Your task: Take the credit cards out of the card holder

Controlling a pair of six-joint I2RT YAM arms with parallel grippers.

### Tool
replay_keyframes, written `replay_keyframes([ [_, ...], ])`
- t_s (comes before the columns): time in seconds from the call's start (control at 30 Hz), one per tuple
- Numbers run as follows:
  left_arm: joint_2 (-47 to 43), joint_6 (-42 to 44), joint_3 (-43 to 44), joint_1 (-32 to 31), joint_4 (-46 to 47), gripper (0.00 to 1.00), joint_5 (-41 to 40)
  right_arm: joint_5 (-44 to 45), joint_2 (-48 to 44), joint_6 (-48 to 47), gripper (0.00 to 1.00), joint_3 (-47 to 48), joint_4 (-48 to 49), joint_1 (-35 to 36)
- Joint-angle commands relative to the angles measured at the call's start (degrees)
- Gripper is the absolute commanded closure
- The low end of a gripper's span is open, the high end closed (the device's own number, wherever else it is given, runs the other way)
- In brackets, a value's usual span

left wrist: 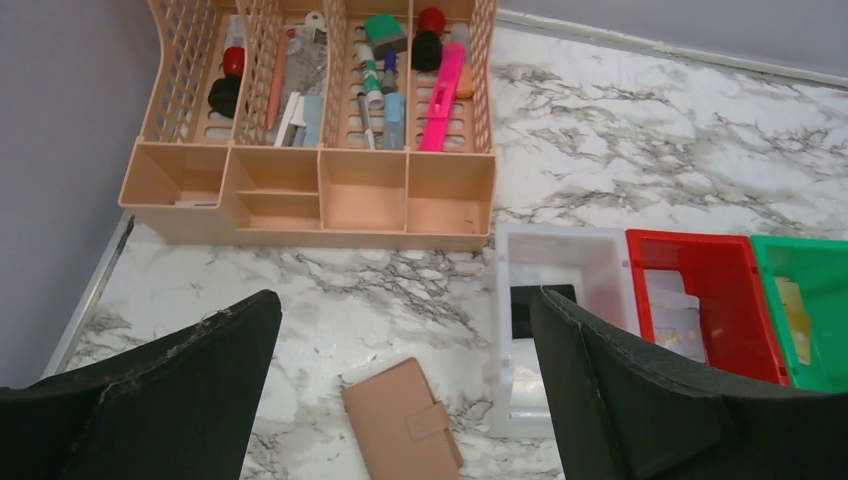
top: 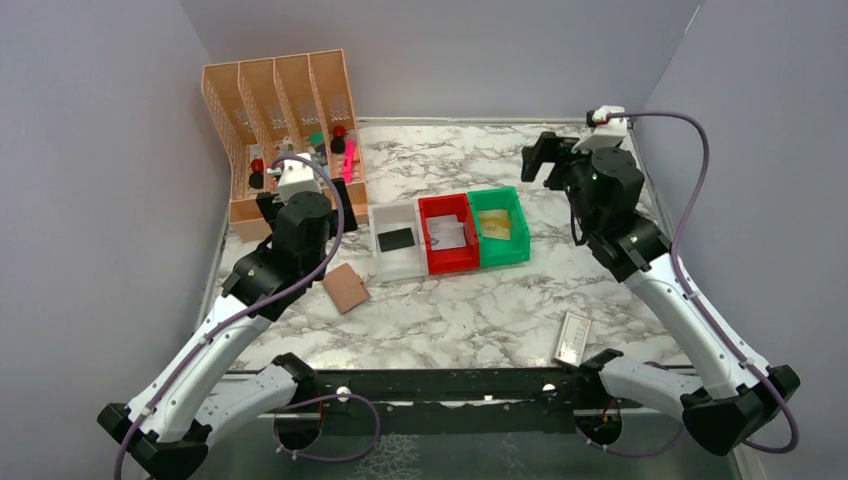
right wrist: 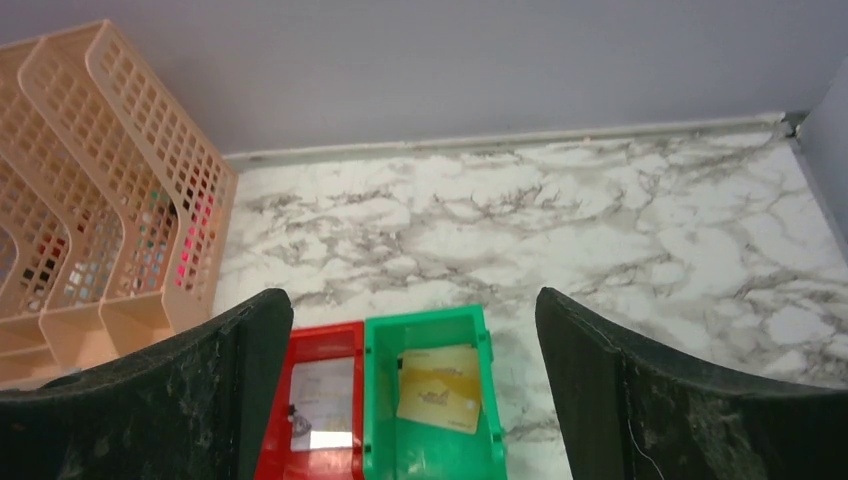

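Note:
The card holder (top: 345,288) is a brown wallet lying shut on the marble, its clasp tab (left wrist: 432,420) fastened. My left gripper (top: 306,209) hangs open above it, and in the left wrist view the card holder (left wrist: 403,428) lies low between the wide-apart fingers. A dark credit card (left wrist: 527,310) lies in the white bin (top: 392,262). A tan-gold credit card (right wrist: 440,388) lies in the green bin (right wrist: 425,325). A pale card (right wrist: 320,400) sits in the red bin (top: 447,262). My right gripper (top: 548,158) is open and empty, behind the green bin.
An orange mesh desk organiser (top: 285,120) with pens and markers stands at the back left, close behind my left gripper. A pale flat card-like rectangle (top: 572,338) lies on the marble near the right arm's base. Grey walls close in three sides.

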Motion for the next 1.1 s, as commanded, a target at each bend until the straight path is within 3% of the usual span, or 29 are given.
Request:
replay_keyframes([
  [0.0, -6.08, 0.05, -5.52, 4.82, 2.74, 0.01, 4.79, -8.53, -4.27, 4.83, 0.03, -7.71, -1.96, -2.36],
  [0.17, -14.22, 1.19, -13.55, 11.09, 5.1, 0.01, 12.39, -15.83, -8.16, 9.56, 0.02, -17.83, -6.01, -5.36],
  [0.3, -19.89, -2.91, -18.19, 15.38, 3.36, 0.01, 14.48, -20.27, -10.18, 14.63, 0.02, -24.87, -10.4, -7.5],
  [0.6, -29.51, -1.82, -25.03, 21.7, 4.09, 0.01, 21.72, -26.58, -9.69, 23.62, 0.01, -32.34, -21.19, -10.6],
  [0.97, -32.09, -3.14, -28.0, 23.85, 4.92, 0.01, 26.3, -8.11, -1.61, 43.78, 0.01, -25.48, -46.11, -11.63],
  [1.07, -31.84, -2.97, -28.37, 24.02, 5.31, 0.01, 27.19, -7.44, 1.94, 47.07, 0.01, -23.37, -53.02, -11.68],
])
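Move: The white box lies about 22 cm back and 10 cm right of the right hand, some 36 cm below it; the green tray is about 7 cm ahead and 3 cm left of that hand, 35 cm down. The brown card holder is almost straight below the left hand, 2 cm to its right and 30 cm down; from that hand the white tray is about 11 cm ahead and 16 cm right, the red tray 13 cm ahead and 28 cm right. Towards the white box by the near table edge, the right hand sinks about 30 cm while drawing back some 15 cm, tips its open fingers from level to steeply down and, late on, swings clockwise and edges right. Nearer the brown card holder, the open left hand drops about 9 cm, shifting left and back some 6 cm each; its leftward drift stops halfway. Neither hand touches anything. ##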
